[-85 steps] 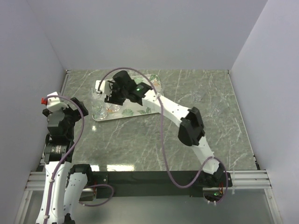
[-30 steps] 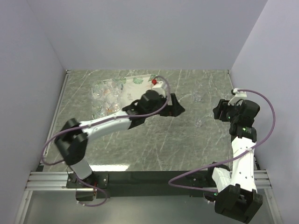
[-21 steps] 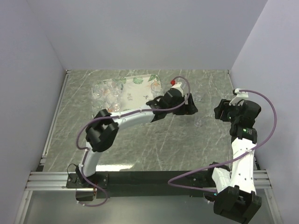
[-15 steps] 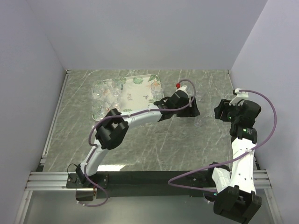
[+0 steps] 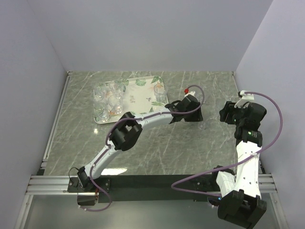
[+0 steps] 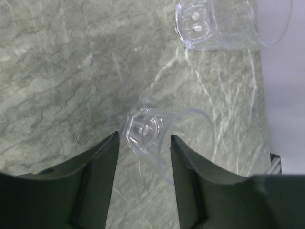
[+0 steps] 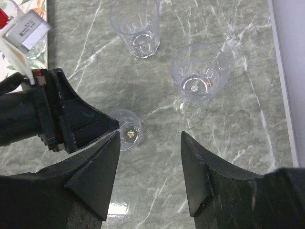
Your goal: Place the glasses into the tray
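The leaf-print tray [image 5: 136, 95] lies at the back left. Several clear glasses [image 5: 104, 99] stand in its left part and one more glass [image 5: 160, 92] at its right end. My left arm reaches far right across the table. Its gripper [image 5: 196, 116] [image 6: 143, 138] is open, with a small upright glass [image 6: 150, 133] [image 5: 203, 125] [image 7: 128, 134] between its fingertips; a gap shows on the left side. A second glass [image 6: 224, 24] [image 5: 202, 99] stands beyond. My right gripper [image 5: 228, 113] [image 7: 148, 138] hovers open and empty above the table.
In the right wrist view, two more glasses [image 7: 135, 26] [image 7: 200, 71] stand on the marble past the left gripper [image 7: 71, 119]. The right wall's base [image 7: 286, 71] runs close by. White walls enclose the table on three sides.
My left arm has swung from left of the tray out to the glass on the right, and its jaws have narrowed around it. The right arm has pulled back to the right side.
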You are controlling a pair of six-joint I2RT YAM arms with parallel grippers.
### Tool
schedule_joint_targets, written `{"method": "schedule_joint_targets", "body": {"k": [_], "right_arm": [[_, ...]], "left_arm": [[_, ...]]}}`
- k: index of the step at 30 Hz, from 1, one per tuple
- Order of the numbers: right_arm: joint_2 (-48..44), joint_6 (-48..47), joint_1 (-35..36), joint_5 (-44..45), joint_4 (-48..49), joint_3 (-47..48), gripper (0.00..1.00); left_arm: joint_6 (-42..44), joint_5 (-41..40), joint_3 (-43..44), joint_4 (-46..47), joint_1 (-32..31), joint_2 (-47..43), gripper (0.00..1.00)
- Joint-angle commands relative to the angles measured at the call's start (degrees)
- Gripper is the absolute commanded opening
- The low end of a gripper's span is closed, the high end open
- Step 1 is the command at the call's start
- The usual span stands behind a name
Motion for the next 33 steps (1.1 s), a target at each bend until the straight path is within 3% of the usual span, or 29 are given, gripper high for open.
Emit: {"method": "schedule_joint_targets", "body": {"k": [1, 10, 13, 23, 33], "right_arm": [[-0.20, 0.03, -0.41, 0.72, 2.10, 0.15, 0.61], [-0.28, -0.06, -0.50, 0.90, 2.27, 0.07, 0.61], [-0.37, -0.33, -0.41, 0.90, 2.18, 0.07, 0.61], [-0.72, -0.85, -0.58, 0.28, 1.92, -0.02, 0.61], [-0.28, -1.12, -0.58, -0.24, 1.75, 0.07, 0.61]], "left_arm": [[0.10, -3.05, 4.95, -1.35, -0.77, 1.58, 0.47], [3.79, -6.31, 0.58, 0.22, -1.56, -1.04, 0.08], [5.72, -6.23, -5.38, 3.63, -1.47, -4.47, 0.00], [13.45, -10.18, -25.96, 12.44, -1.03, -23.96, 0.00], [18.56, -17.38, -44.86, 10.07, 3.70, -42.35, 0.00]]}}
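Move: The glass to be gripped stands just at the left hand's fingertips, its middle some 3 cm to the right, 1 cm back and 4 cm below. A second glass stands about 14 cm farther out than it, a third roughly 8 cm farther out and 10 cm to its right. The tray's middle is about 35 cm left of the left hand and 12 cm ahead. From the right hand the gripped glass lies about 9 cm left, 4 cm ahead and 17 cm below. Down about a centimetre, the left hand closes its half-open fingers on the near wall of the glass by the rim, one finger inside and one outside. Keeping that pinch, it sweeps left about 15 cm towards the tray, rising some 9 cm as it speeds up and drawing slightly back, the wrist turning some 20 degrees. ##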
